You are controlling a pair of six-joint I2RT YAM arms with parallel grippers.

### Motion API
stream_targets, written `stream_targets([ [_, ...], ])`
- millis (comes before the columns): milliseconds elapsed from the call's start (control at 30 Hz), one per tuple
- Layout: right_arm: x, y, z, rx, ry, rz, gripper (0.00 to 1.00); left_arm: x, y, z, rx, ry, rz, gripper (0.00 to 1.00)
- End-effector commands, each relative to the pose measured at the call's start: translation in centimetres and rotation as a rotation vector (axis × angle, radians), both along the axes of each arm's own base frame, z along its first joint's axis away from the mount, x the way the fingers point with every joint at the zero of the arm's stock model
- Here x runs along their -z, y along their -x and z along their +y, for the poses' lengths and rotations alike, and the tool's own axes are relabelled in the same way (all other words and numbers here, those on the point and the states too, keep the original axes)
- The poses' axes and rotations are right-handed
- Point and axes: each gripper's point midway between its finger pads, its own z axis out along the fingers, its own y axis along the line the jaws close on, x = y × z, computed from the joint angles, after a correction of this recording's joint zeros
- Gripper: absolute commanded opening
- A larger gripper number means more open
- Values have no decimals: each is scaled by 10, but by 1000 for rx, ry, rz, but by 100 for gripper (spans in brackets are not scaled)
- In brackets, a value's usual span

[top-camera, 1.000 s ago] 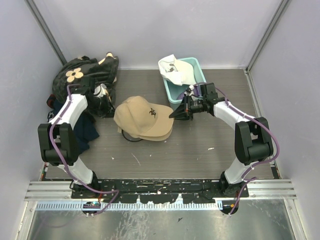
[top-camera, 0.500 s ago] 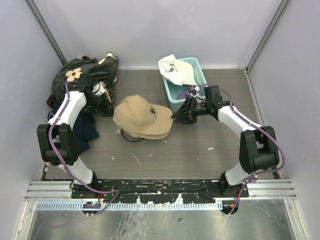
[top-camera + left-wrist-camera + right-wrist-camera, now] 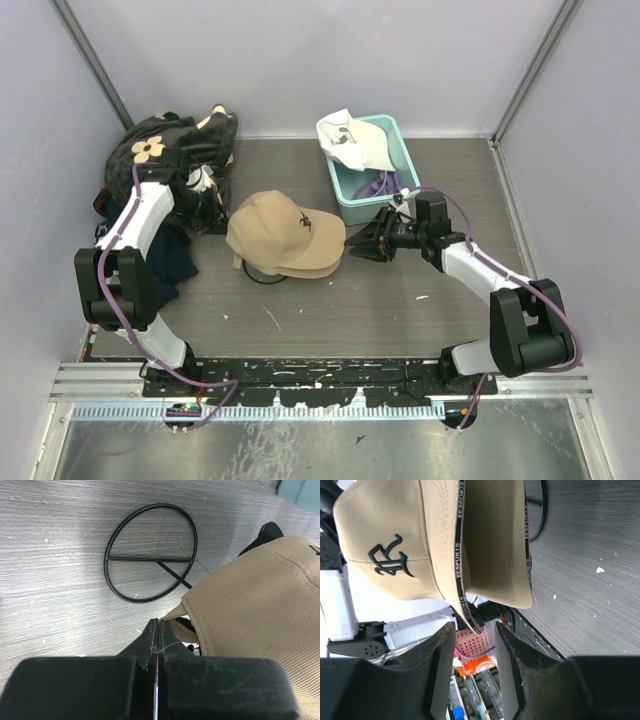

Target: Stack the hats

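Observation:
The tan hat [image 3: 283,232] lies in the middle of the table with its brim toward the right. In the right wrist view its logo and curved brim [image 3: 440,535] fill the top. My right gripper [image 3: 362,244] stands open just off the brim's tip, and nothing is between its fingers [image 3: 442,655]. The white hat [image 3: 352,140] rests on the rim of the teal bin [image 3: 343,203]. The purple hat [image 3: 379,185] lies inside the bin. My left gripper [image 3: 157,626] is shut at the tan hat's back edge [image 3: 250,600], beside its strap. A black bit [image 3: 269,531] shows past the tan hat.
A black wire ring [image 3: 150,560] lies flat on the table at the tan hat's near left side. Black fabric with tan flowers [image 3: 160,145] is heaped at the back left. Dark navy clothing [image 3: 178,262] lies beside the left arm.
My right gripper has opened and drawn back to the right, off the tan hat's brim. The hat has settled slightly to the left. The left gripper has stayed shut in place.

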Motion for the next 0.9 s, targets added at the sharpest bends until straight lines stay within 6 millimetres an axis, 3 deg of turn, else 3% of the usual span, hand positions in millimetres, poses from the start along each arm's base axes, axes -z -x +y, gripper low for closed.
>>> stream_targets([
  [0,-31,-14,4,66,-64,-139,43,-2,4,2,14,-20,6,0],
  [267,-28,-11,24,49,-78,-133,42,0,5,0,12,-15,9,0],
  [400,-20,-3,29,38,-75,-111,7,4,7,-1,9,-15,18,0],
  [467,-16,3,25,41,-59,-109,1,9,9,0,6,-18,27,0],
  [867,44,17,-6,29,201,-125,1,48,30,4,-2,-45,112,0],
])
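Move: The upper tan hat's brim lies about 5 cm left of the right hand, 1 cm ahead and 1 cm above, its tip almost between the open fingers. The lower tan hat's middle is some 12 cm left, 3 cm back and 3 cm lower; the blue bin is 15 cm ahead, 5 cm right and 12 cm below. From the left hand, the lower hat is about 13 cm right and 3 cm back, level with it; the stand's ring is 7 cm back, 7 cm right and 13 cm below. The right fingers shut on the tip of the upper tan hat's brim after reaching about 2.5 cm left and slightly up to it, then draw down, right and back, about 1.5 cm each way. The left hand keeps its pinch on the upper hat's rear edge, holding still at first, then sinks some 2.5 cm and eases back too. ##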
